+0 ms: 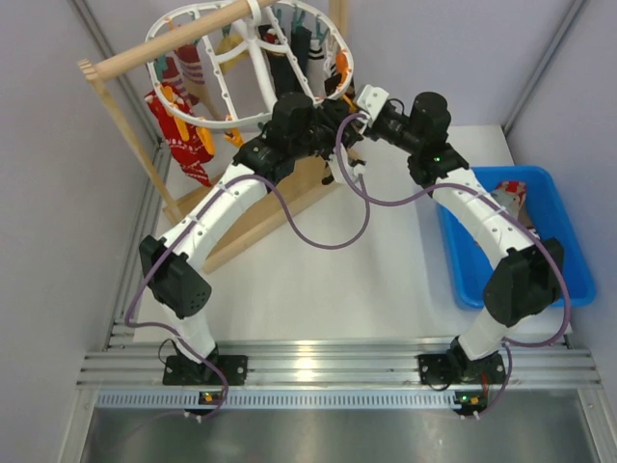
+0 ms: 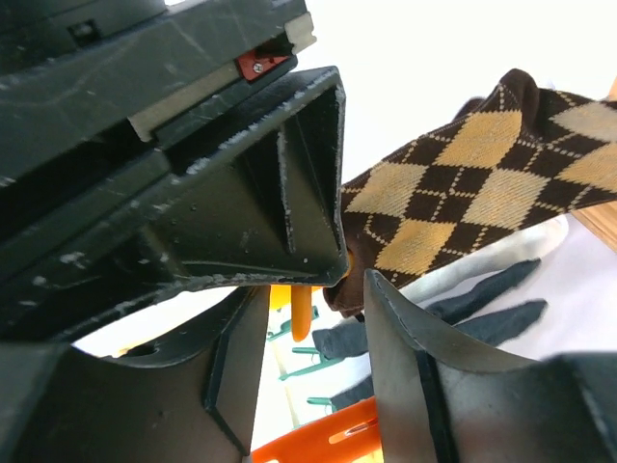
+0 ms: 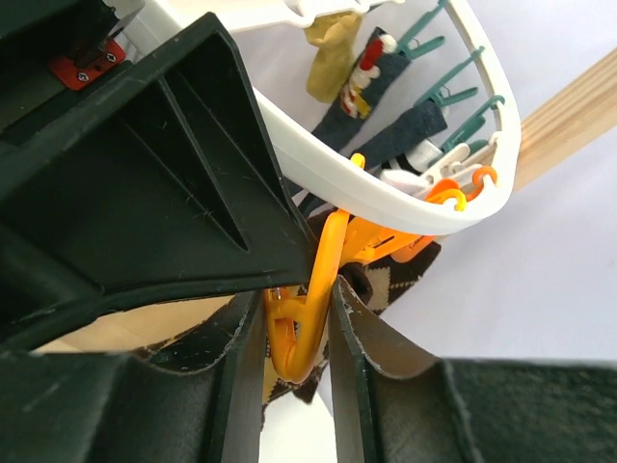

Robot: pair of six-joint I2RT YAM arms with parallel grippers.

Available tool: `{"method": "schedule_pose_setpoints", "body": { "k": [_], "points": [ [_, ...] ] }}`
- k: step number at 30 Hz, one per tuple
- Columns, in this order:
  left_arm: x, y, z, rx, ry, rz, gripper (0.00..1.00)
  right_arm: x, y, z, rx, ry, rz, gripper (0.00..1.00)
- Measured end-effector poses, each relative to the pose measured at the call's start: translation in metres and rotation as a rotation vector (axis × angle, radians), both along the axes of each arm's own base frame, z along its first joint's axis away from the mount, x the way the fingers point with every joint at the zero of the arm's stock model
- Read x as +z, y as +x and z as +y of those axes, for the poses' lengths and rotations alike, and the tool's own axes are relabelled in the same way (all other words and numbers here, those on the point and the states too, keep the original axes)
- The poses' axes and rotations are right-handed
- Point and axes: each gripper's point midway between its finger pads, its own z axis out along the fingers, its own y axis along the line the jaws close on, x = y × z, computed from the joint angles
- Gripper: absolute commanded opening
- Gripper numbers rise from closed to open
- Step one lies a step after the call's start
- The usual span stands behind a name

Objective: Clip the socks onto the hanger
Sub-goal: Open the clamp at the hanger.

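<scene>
The white oval hanger [image 1: 193, 121] hangs from a wooden rod, with several socks clipped to it. Both grippers meet at its near right rim. My right gripper [image 1: 355, 104] [image 3: 297, 301] is shut on an orange clip [image 3: 308, 328] under the white ring [image 3: 386, 188] and squeezes it. The brown-and-tan argyle sock [image 2: 463, 183] has its dark end at that clip [image 2: 301, 313]; it also shows behind the clip in the right wrist view [image 3: 410, 275]. My left gripper [image 1: 328, 114] [image 2: 313, 289] stands open, one fingertip [image 2: 378, 289] touching the sock's end.
The wooden rack [image 1: 125, 125] stands at the back left, its base running under the arms. A red patterned sock [image 1: 183, 145] and dark socks [image 1: 284, 63] hang from the ring. A blue bin [image 1: 554, 241] at the right holds another sock [image 1: 509, 198].
</scene>
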Motion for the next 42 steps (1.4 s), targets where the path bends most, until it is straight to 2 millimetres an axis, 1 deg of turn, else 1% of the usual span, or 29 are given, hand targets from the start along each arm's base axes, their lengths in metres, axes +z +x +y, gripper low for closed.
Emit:
{"method": "schedule_pose_setpoints", "body": {
  "k": [7, 11, 18, 28, 31, 32, 34, 38, 40, 42],
  "points": [
    [0.000, -0.012, 0.005, -0.003, 0.012, -0.008, 0.50, -0.002, -0.009, 0.008, 0.061, 0.025, 0.042, 0.00],
    [0.000, -0.012, 0.006, 0.011, 0.019, -0.014, 0.52, -0.002, -0.010, 0.008, 0.066, 0.031, 0.048, 0.00],
    [-0.001, -0.013, 0.005, 0.021, 0.025, -0.012, 0.63, 0.001, -0.011, 0.007, 0.063, 0.037, 0.037, 0.00],
    [0.002, -0.017, 0.006, 0.021, 0.020, -0.010, 0.64, 0.006, -0.011, 0.005, 0.058, 0.060, 0.035, 0.00],
    [0.011, -0.022, 0.009, 0.016, 0.013, -0.021, 0.64, 0.007, -0.011, 0.004, 0.058, 0.075, 0.046, 0.00],
    [0.015, -0.024, 0.009, 0.012, 0.008, -0.030, 0.65, 0.007, -0.012, 0.005, 0.062, 0.081, 0.052, 0.00],
    [0.026, -0.028, 0.011, 0.008, -0.007, -0.053, 0.68, 0.006, -0.014, 0.006, 0.076, 0.089, 0.066, 0.00],
    [0.046, -0.035, 0.014, 0.001, -0.039, -0.093, 0.69, 0.005, -0.016, 0.007, 0.095, 0.099, 0.088, 0.00],
    [0.050, -0.036, 0.014, -0.003, -0.048, -0.104, 0.69, 0.005, -0.017, 0.008, 0.101, 0.098, 0.088, 0.00],
    [0.050, -0.036, 0.014, -0.004, -0.048, -0.103, 0.69, 0.004, -0.017, 0.008, 0.102, 0.097, 0.088, 0.00]
  ]
}}
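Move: Just above the left hand's half-open fingers, about 4 cm up and 1 cm to the right, runs the white hanger rim. The orange clamp held in the right fingers is roughly 2 cm ahead and 2 cm right of the left hand, level with it. For the right hand, the same stretch of rim is some 4 cm up, 2 cm ahead and 2 cm left; the argyle sock's middle hangs about 7 cm below, 3 cm ahead and 1 cm left. Backing off about 2 cm from the orange clamp while its fingers spread somewhat wider, the left hand then climbs about 5 cm, still drawing back, so that one finger comes over the hanger rim and the other stays under it. The right hand keeps its unchanged pinch on the clamp just under the rim, easing back nearly 2 cm and turning about 10 degrees. ##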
